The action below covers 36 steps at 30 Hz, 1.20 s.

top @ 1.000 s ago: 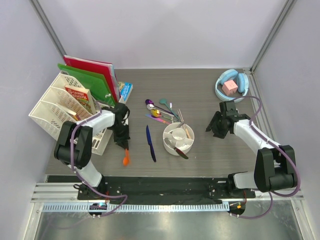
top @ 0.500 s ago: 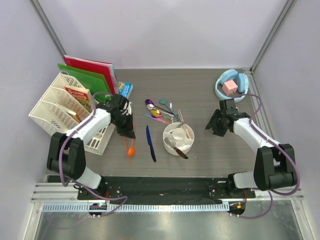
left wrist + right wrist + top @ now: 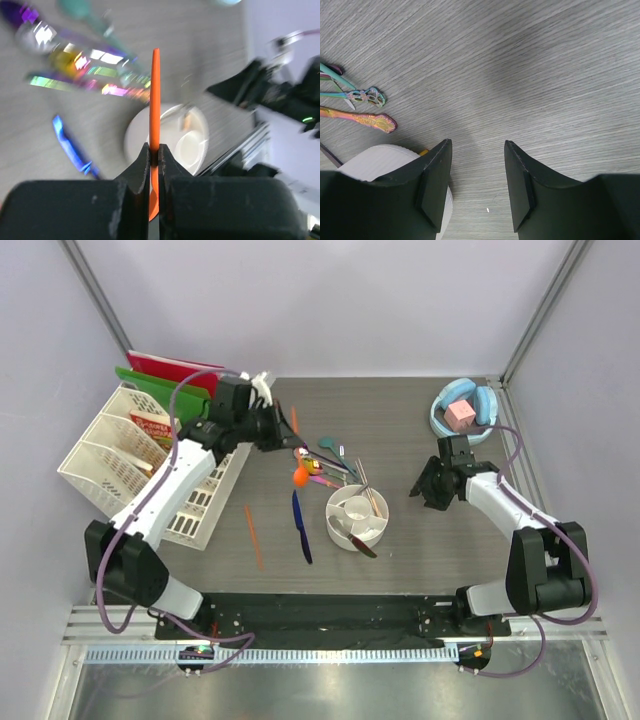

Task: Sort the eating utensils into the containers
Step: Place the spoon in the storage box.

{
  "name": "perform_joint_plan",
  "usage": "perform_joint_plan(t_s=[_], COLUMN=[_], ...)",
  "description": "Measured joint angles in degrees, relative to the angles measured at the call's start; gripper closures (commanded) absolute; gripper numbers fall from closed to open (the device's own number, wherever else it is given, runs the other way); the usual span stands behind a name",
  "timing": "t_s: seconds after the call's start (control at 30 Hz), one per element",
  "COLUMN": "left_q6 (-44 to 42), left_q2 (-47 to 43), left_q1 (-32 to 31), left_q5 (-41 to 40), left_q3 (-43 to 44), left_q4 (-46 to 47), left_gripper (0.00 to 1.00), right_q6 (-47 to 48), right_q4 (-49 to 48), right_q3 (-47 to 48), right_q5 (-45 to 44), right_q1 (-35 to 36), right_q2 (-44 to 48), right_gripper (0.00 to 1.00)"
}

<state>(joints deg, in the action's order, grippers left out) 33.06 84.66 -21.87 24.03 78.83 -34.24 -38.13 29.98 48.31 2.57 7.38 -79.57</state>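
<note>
My left gripper hangs raised over the back-left of the table, shut on an orange spoon. In the left wrist view the spoon's handle sticks out past the shut gripper. Below it lie the white divided cup and a blue knife. The cup holds a few pieces. Several coloured utensils lie behind it. The blue knife and an orange chopstick lie to its left. My right gripper stands open right of the cup, with nothing between its fingers.
A white lattice rack with green and red folders stands at the left. A pair of light blue headphones with a pink cube sits at the back right. Iridescent handles lie left of my right gripper.
My left arm has lifted the orange spoon off the front-left table and swung it up and back toward the utensil cluster. An orange chopstick stays on the table. The right arm has barely moved.
</note>
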Motion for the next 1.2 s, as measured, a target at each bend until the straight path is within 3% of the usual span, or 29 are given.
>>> perform_joint_plan(t_s=[0.17, 0.4, 0.77, 1.0, 1.2], left_q6=[5.46, 5.73, 3.26, 0.26, -1.68], left_q2=[4.68, 13.27, 21.79, 23.3, 23.3], left_q1=[-6.86, -15.23, -20.98, -25.9, -25.92], left_q5=[-1.55, -5.22, -10.84, -12.37, -14.01], left_q3=[4.79, 6.58, 13.07, 13.11, 12.37], left_q4=[9.68, 16.74, 21.29, 21.31, 21.24], left_gripper=[1.0, 1.0, 1.0, 1.0, 1.0], right_q6=[0.07, 0.26, 0.52, 0.52, 0.66], right_q4=[0.04, 0.28, 0.7, 0.94, 0.94], right_q3=[0.31, 1.22, 1.66, 1.7, 1.7], right_q5=[0.11, 0.2, 0.57, 0.59, 0.63], right_q1=[0.0, 0.0, 0.0, 0.0, 0.0], right_q2=[0.02, 0.02, -0.07, -0.24, -0.31], right_gripper=[0.48, 0.48, 0.48, 0.48, 0.48])
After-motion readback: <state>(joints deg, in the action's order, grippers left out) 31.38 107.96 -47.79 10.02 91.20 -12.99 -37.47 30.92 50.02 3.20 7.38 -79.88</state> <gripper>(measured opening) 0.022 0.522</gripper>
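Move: The left hand holds the orange spoon high over the table. The round white storage box lies about 16 cm to its right, 10 cm back towards the base and some 18 cm below. The blue knife lies about 9 cm back and 2 cm right; the purple ladle is some 6 cm ahead and 7 cm right, both on the table. From the idle right hand, the box is about 13 cm left, 7 cm back and slightly lower. Keeping its closed grip on the orange spoon, the left hand sweeps about 20 cm to the right, quickly at first and then easing to a stop, towards the storage box and a little past its middle. It rises briefly, then sinks to some 4 cm below its starting height, the wrist turning about 20 degrees, clockwise and with the fingers tipping up. ##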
